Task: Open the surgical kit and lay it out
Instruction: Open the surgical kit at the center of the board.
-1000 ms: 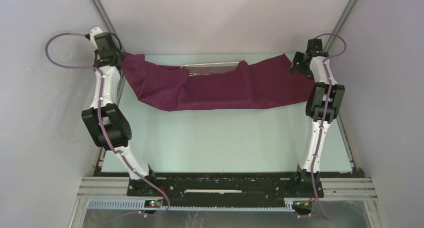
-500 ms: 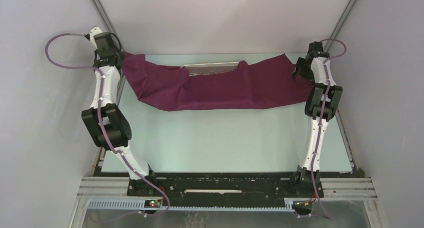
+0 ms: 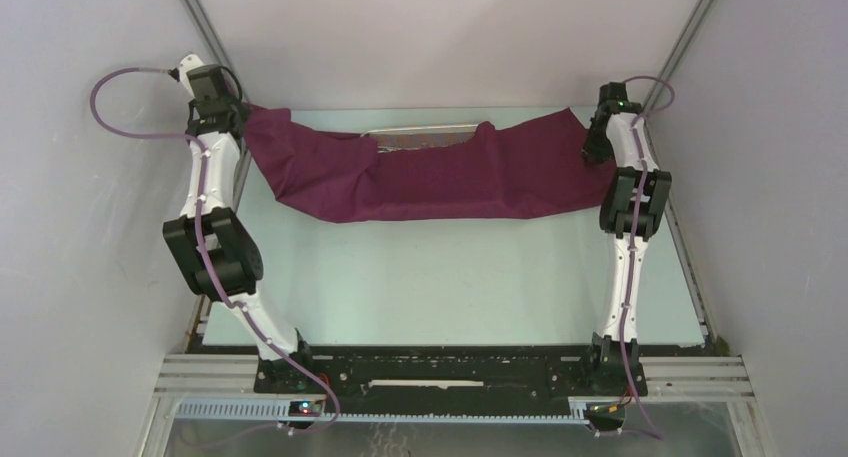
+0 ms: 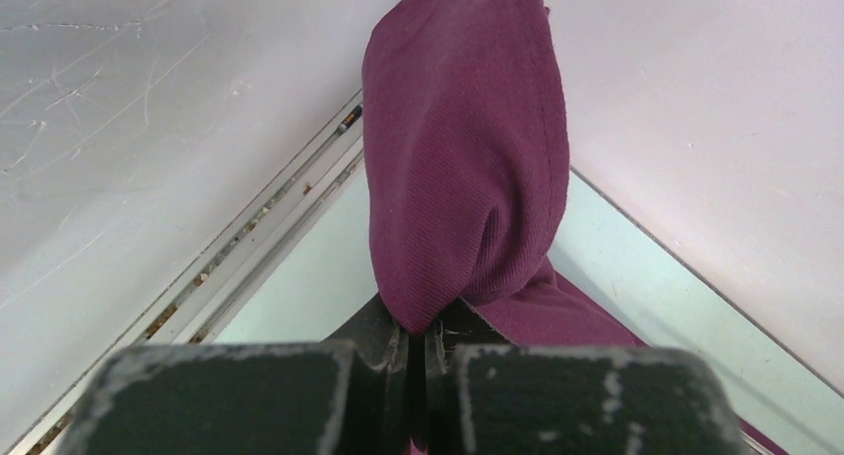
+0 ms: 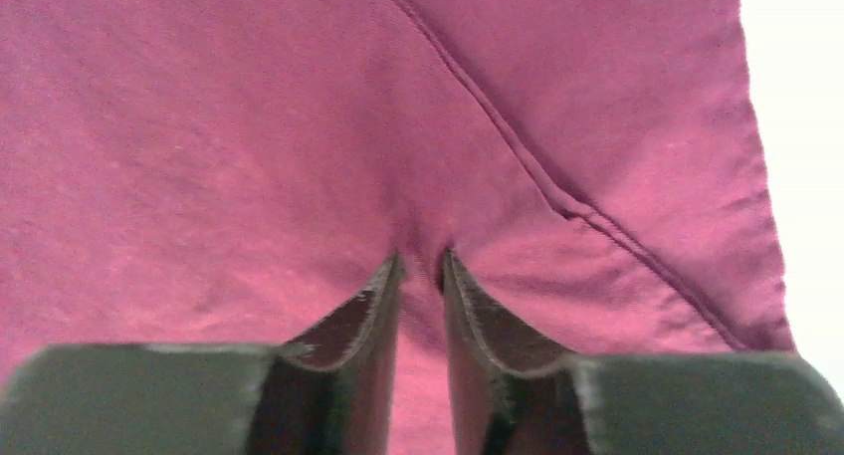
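The maroon cloth wrap (image 3: 430,182) of the surgical kit stretches across the far part of the table, sagging in the middle. A strip of the silver mesh tray (image 3: 425,135) peeks out behind its top edge. No instruments show. My left gripper (image 3: 243,117) is at the far left corner, shut on a bunched corner of the cloth (image 4: 458,156), which rises from its jaws (image 4: 426,331). My right gripper (image 3: 592,142) is at the far right end. Its narrow-set jaws (image 5: 420,261) pinch a small pucker of the cloth (image 5: 249,126) near a stitched hem.
White enclosure walls (image 3: 90,227) stand close on the left, the right and the back. A metal rail (image 4: 269,211) runs along the table's left edge beside the left gripper. The pale green tabletop (image 3: 440,277) lies in front of the cloth.
The right arm swung its wrist inward over the cloth's right end, and its jaws closed from wide open onto the cloth. The left arm and the cloth stayed put.
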You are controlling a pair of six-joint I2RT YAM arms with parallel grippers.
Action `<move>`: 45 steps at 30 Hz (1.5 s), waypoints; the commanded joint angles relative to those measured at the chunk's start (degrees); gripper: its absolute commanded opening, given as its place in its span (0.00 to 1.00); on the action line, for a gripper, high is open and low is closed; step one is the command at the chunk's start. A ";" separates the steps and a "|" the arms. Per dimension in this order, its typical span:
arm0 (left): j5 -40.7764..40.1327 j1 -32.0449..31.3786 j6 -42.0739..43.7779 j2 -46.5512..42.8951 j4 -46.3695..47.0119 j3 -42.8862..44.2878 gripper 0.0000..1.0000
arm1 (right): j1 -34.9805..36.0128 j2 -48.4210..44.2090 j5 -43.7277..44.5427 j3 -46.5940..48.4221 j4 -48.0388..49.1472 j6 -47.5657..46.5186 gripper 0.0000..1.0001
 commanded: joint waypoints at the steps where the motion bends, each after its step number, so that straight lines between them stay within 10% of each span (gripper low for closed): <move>1: -0.28 0.78 -0.70 -1.06 4.03 0.05 0.03 | 1.48 4.14 0.05 1.04 -4.65 1.03 0.18; 4: -0.45 0.80 -0.53 -1.00 4.02 0.09 0.03 | 1.43 4.16 0.19 1.41 -4.49 2.06 0.00; 45: 6.64 -3.49 -0.29 5.50 1.03 7.96 0.03 | -13.94 -9.86 10.80 0.39 0.33 13.70 0.00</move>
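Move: The right hand is down on the wrap's right flap, fingers part closed, the cloth directly at the fingertips. From there the flap's far corner lies about 14 cm ahead and 6 cm left, and the exposed strip of the instrument tray roughly 42 cm left and 7 cm ahead. The left hand, raised and still gripping the left flap, has that tray strip some 41 cm to its right, 10 cm ahead and 25 cm below. Shut the right fingers to pinch the cloth of the right flap, then draw it about 10 cm to the right, away from the tray, lifting some 5 cm and easing back a little, with the hand turning about 25 degrees clockwise. Keep the left grip on its flap and let that hand follow about 6 cm rightward, forward and down, towards the tray. ##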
